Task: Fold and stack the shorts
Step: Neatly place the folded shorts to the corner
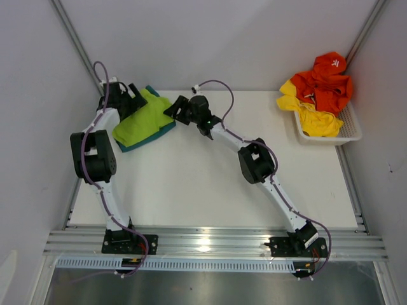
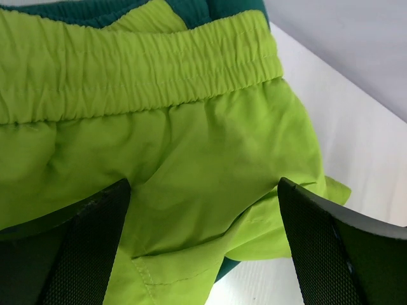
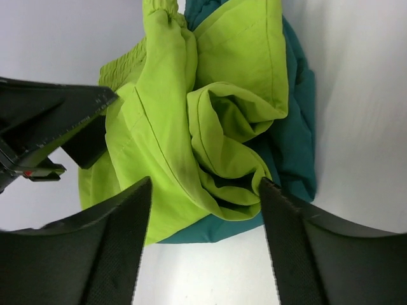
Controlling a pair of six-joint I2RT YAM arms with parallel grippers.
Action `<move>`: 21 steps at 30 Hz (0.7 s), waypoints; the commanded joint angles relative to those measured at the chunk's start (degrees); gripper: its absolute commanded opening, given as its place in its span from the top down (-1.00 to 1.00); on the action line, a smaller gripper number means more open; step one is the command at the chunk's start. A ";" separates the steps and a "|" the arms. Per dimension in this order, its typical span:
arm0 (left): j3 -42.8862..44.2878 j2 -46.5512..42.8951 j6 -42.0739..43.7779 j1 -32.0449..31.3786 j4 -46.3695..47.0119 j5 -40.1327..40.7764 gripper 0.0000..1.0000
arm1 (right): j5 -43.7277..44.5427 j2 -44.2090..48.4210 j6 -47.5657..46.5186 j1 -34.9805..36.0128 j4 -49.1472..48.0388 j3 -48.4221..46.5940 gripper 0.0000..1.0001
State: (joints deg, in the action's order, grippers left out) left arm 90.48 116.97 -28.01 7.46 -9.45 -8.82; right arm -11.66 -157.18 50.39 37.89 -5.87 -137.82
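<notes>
The lime green shorts [image 1: 143,121] lie roughly folded on top of the teal shorts [image 1: 164,131] at the table's far left. My left gripper [image 1: 130,95] hovers over the pile's back edge. In its wrist view its fingers stand wide apart above the lime fabric [image 2: 191,146] below the elastic waistband, with teal [image 2: 210,9] showing behind; the left gripper [image 2: 203,190] is open and holds nothing. My right gripper [image 1: 175,109] is at the pile's right side. Its open jaws straddle a rumpled lime fold [image 3: 222,146] over the teal edge [image 3: 296,127], pads apart from the cloth; the right gripper [image 3: 203,190] holds nothing.
A white plastic basket [image 1: 353,130] at the table's far right corner holds red-orange [image 1: 327,79] and yellow garments [image 1: 315,121]. Grey walls close in the table on the left, back and right. The left gripper's black finger [image 3: 51,121] shows in the right wrist view.
</notes>
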 commanded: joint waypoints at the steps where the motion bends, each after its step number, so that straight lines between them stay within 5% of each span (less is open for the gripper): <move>1: 3.48 0.62 0.50 0.01 2.86 -1.46 -0.98 | -1.17 -1.02 -0.82 1.31 -1.60 -0.61 -0.36; 5: 4.27 2.30 1.29 0.01 2.51 -0.76 -0.98 | -1.17 -2.77 -0.12 1.57 0.15 -3.50 -0.20; 10: 4.36 3.00 1.55 0.09 2.77 -0.94 -0.98 | -1.70 -3.83 1.81 1.57 -1.86 -3.51 0.22; 13: 4.62 3.00 2.25 -0.17 2.69 -0.85 -0.97 | -2.48 -4.09 3.22 1.57 -2.30 -3.60 0.66; 14: 4.79 2.92 2.61 -0.08 2.60 -0.76 -0.97 | -2.84 -4.10 3.92 1.49 -2.65 -3.60 0.94; 21: 5.15 3.70 4.37 -0.52 2.42 0.82 -0.97 | -6.53 -2.08 15.69 0.96 -2.75 -3.86 1.00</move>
State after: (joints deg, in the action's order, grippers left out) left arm 92.84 120.03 -25.80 7.35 -7.99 -9.10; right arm -15.20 -160.79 59.42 38.79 -7.07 -138.93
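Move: The loose right-hand corner of the lime shorts lies just off the right fingertips, about 2 cm left, 1 cm back and 4 cm below. The middle of the lime shorts is about 14 cm left of the right hand, 2 cm back and 5 cm lower; the teal shorts beneath are centred some 11 cm left, 3 cm back and 7 cm down. From the left hand, the corner lies about 14 cm right, 7 cm back and 4 cm below. The right hand edges left and back by about 2 cm each way and dips some 3 cm onto the lime shorts' loose corner, its fingers closing from three-quarters open to shut to pinch the flap, then rises about 1 cm with the flap held as the wrist tips slightly fingers-down. The left hand, wide open, keeps its fingertips on the lime cloth near the waistband, easing about 1 cm forward with a small lift and then sinking slightly lower than it began. ##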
